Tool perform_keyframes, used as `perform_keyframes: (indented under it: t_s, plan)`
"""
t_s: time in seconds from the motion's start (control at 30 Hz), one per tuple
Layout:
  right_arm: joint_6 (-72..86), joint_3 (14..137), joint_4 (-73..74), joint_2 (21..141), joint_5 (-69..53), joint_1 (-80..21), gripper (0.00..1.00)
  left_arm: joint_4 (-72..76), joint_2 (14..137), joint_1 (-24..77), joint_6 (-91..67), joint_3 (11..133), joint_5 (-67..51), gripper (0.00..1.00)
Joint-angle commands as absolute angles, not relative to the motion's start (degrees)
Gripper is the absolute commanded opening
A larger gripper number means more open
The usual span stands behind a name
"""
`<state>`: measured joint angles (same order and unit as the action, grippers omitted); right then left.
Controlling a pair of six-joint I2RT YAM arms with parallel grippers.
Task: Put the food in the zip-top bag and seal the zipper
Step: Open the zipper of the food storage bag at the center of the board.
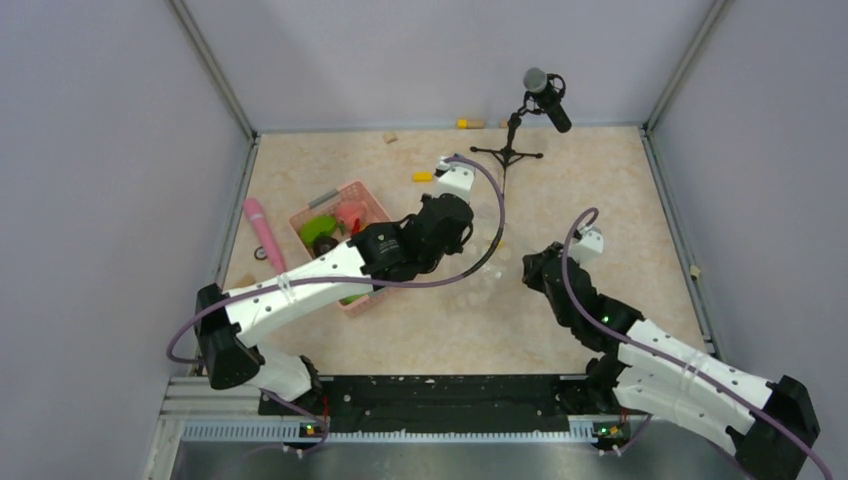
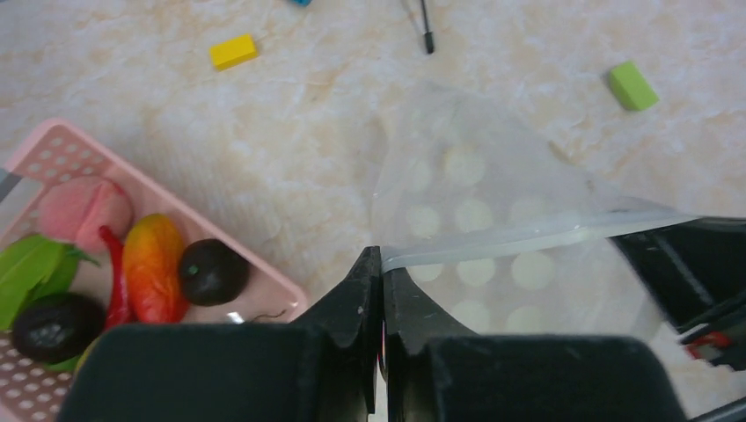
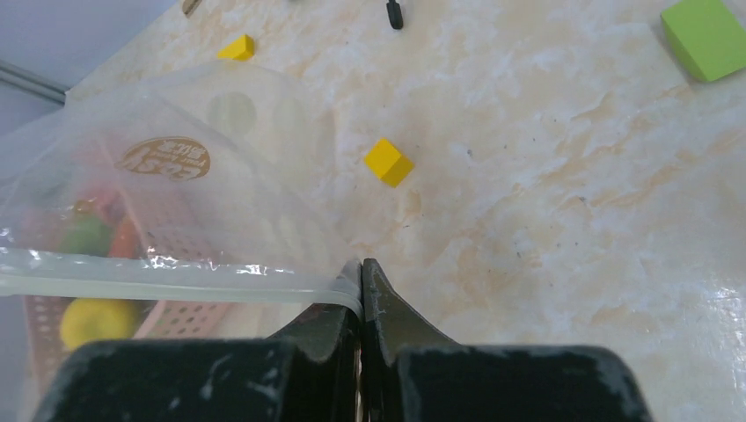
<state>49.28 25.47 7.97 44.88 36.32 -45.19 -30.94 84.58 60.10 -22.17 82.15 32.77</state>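
Note:
The clear zip-top bag (image 2: 475, 220), printed with white dots, hangs stretched between both grippers. My left gripper (image 2: 383, 260) is shut on one end of the zipper (image 2: 528, 236). In the right wrist view my right gripper (image 3: 361, 274) is shut on the other end of the zipper (image 3: 158, 280). The food lies in the pink basket (image 2: 264, 268) to the left: a pink piece (image 2: 84, 211), a red chili (image 2: 110, 264), an orange fruit (image 2: 151, 268) and two dark round fruits (image 2: 211, 271). Through the bag (image 3: 176, 176) I see a yellow lemon (image 3: 97, 321).
A microphone stand (image 1: 510, 150) stands at the back centre. A pink stick (image 1: 263, 232) lies left of the basket (image 1: 375, 205). Small yellow blocks (image 3: 388, 162) (image 2: 233, 51) and a green block (image 2: 632, 85) are scattered on the marbled tabletop beyond the bag.

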Motion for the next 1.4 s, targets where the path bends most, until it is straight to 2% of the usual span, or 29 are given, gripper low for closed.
perform_keyframes:
  t_s: [0.0, 0.13, 0.27, 0.33, 0.43, 0.5, 0.57, 0.67, 0.8, 1.0, 1.23, 1.37]
  plan:
    - [48.47, 26.89, 18.46, 41.73, 42.62, -45.19, 0.00, -30.24, 76.93, 58.91, -18.91, 77.13, 48.82, 0.13]
    - [39.89, 29.29, 14.09, 40.33, 35.22, -45.21, 0.00, -23.63, 74.84, 58.89, -17.26, 72.63, 36.12, 0.36]
    - [30.20, 42.07, 17.65, 45.35, 31.36, -45.18, 0.00, -19.07, 75.63, 58.92, -18.21, 71.75, 26.46, 0.49]
    - [25.11, 52.36, 22.89, 50.74, 32.65, -45.25, 0.00, -18.24, 76.35, 58.92, -19.13, 73.27, 26.59, 0.59]
    - [18.70, 68.28, 32.28, 60.31, 38.02, -45.22, 0.00, -17.62, 76.19, 58.90, -20.76, 75.38, 27.48, 0.78]
    - [15.79, 74.75, 35.68, 65.17, 43.15, -45.19, 0.00, -17.37, 74.93, 58.96, -22.26, 75.18, 27.14, 0.88]
    - [14.66, 75.66, 36.99, 68.28, 47.33, -45.24, 0.00, -16.90, 72.49, 59.01, -23.61, 73.62, 23.68, 0.97]
    - [12.37, 73.88, 37.12, 70.81, 49.38, -45.26, 0.00, -13.59, 68.43, 59.05, -23.84, 68.33, 17.95, 0.98]
    - [14.86, 70.70, 38.81, 72.30, 51.09, -45.23, 0.00, -13.75, 64.18, 59.02, -26.03, 62.72, 18.09, 0.98]
    - [28.07, 61.33, 41.18, 71.19, 48.48, -45.22, 0.00, -14.96, 60.52, 59.06, -31.15, 55.49, 24.28, 0.98]
    - [32.83, 55.04, 34.48, 71.63, 41.51, -45.27, 0.00, -23.77, 61.09, 58.27, -39.46, 53.13, 41.51, 0.98]
    - [38.36, 52.70, 31.53, 70.98, 40.92, -45.27, 0.00, -28.58, 61.05, 52.69, -44.99, 50.22, 41.34, 0.98]
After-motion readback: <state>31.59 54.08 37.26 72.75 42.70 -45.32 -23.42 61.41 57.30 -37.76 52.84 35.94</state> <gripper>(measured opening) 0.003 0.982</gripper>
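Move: Held up between both hands is the bag, its rim running from the left fingers to the right ones; its middle lies about 7 cm right of the left hand, 4 cm ahead and 10 cm lower. The crate's middle is some 22 cm left of the left hand, 3 cm ahead. From the right hand the bag's middle is about 7 cm left and 5 cm ahead; the yellow block lies 7 cm ahead, 3 cm left, the green block 7 cm ahead, 13 cm right, both on the table. Letting go of its end of the rim, the left hand spreads its shut fingers wide and, after a short tug left and back again, ends about 9 cm left and 5 cm lower, towards the crate. The right hand keeps its pinch, flings the bag up nearly 20 cm and some 6 cm forward, then brings it back down to starting height, rolling left side down by about 40 degrees and tipping downward. ##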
